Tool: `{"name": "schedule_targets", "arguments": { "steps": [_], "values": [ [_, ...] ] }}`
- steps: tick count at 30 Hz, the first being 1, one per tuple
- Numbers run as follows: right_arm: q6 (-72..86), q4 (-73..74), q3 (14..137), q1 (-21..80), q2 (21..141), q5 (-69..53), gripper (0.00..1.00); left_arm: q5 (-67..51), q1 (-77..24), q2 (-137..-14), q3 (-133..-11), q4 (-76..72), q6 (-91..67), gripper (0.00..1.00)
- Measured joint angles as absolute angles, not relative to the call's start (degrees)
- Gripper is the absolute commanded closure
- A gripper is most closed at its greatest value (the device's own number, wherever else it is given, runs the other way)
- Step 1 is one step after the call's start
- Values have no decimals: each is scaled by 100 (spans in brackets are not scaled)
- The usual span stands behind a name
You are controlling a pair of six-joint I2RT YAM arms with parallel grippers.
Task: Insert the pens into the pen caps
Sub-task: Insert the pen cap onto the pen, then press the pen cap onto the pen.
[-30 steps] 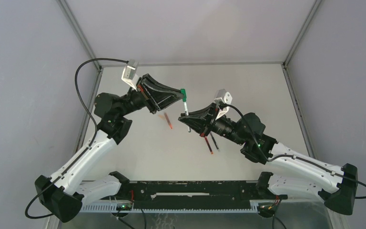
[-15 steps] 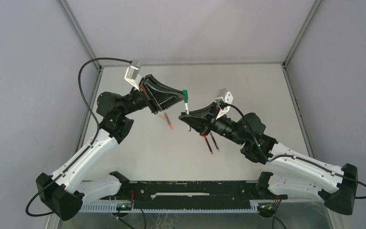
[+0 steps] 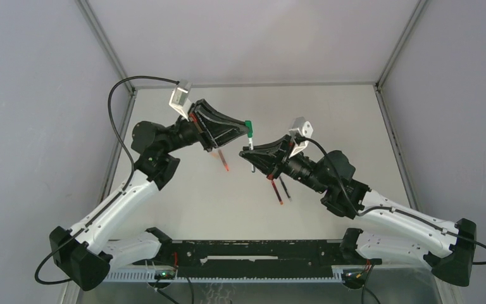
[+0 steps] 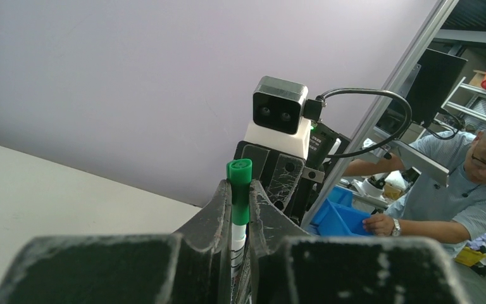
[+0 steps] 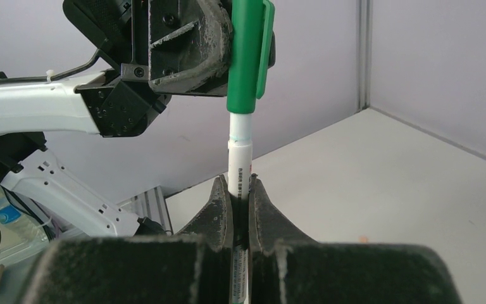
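Observation:
My left gripper [image 3: 245, 129] is shut on a green pen cap [image 3: 249, 124], which stands between its fingers [image 4: 239, 190]. My right gripper [image 3: 247, 151] is shut on the pale barrel of the green pen [image 5: 240, 166]. The pen's upper end is inside the cap [image 5: 245, 57], and a short stretch of white barrel [image 4: 236, 244] shows between the two grippers. Both are held above the table's middle. On the table lie a red pen [image 3: 223, 160] under the left gripper, and another red pen [image 3: 276, 190] beside a black pen [image 3: 285, 189] under the right arm. No other caps show.
The white table [image 3: 329, 114] is bounded by grey walls at the back and both sides. A black rail [image 3: 253, 253] with the arm bases runs along the near edge. Beyond the frame post, in the left wrist view, a person [image 4: 474, 190] works at blue bins.
The left gripper with the green cap has shifted right and down toward the right gripper, and less bare barrel shows between cap and right fingers. Both grips are unchanged.

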State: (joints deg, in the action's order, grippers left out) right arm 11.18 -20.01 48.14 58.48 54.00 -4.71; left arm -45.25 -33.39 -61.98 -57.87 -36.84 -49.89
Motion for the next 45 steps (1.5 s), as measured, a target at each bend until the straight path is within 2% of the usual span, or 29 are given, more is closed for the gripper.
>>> {"name": "schedule_targets", "arguments": {
  "steps": [3,9,14,32,45],
  "values": [
    [1120,-2005,4814,5811,5400,-436,100,-4528,-3356,-6228,-5787,-3717,-4952,98],
    [1122,-2018,4814,5752,5400,-434,100,-4528,-3376,-6274,-5787,-3734,-4939,68],
    [1120,-2106,4814,5695,5398,-340,100,-4587,-3430,-6272,-5787,-3621,-4899,55],
    [1081,-1927,4814,5684,5415,-499,100,-3931,-3441,-6060,-6031,-2300,-4171,31],
    [1057,-1765,4897,5704,5572,-370,100,-3614,-3649,-6040,-6366,-1483,-3653,30]
  ]
}}
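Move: The left hand still pinches the green cap, already over the pen's end; the white pen's middle is level with that hand and about 8 cm straight below. The right hand grips the pen's middle, with the cap some 8 cm straight above. From the right hand, the red pen lies about 5 cm ahead, 10 to the right, and the black pen 6 ahead, 13 right, both on the table some 37 cm below. Left lets go of the cap, opening wide, easing 2 cm forward and down; right keeps pinching the pen. ##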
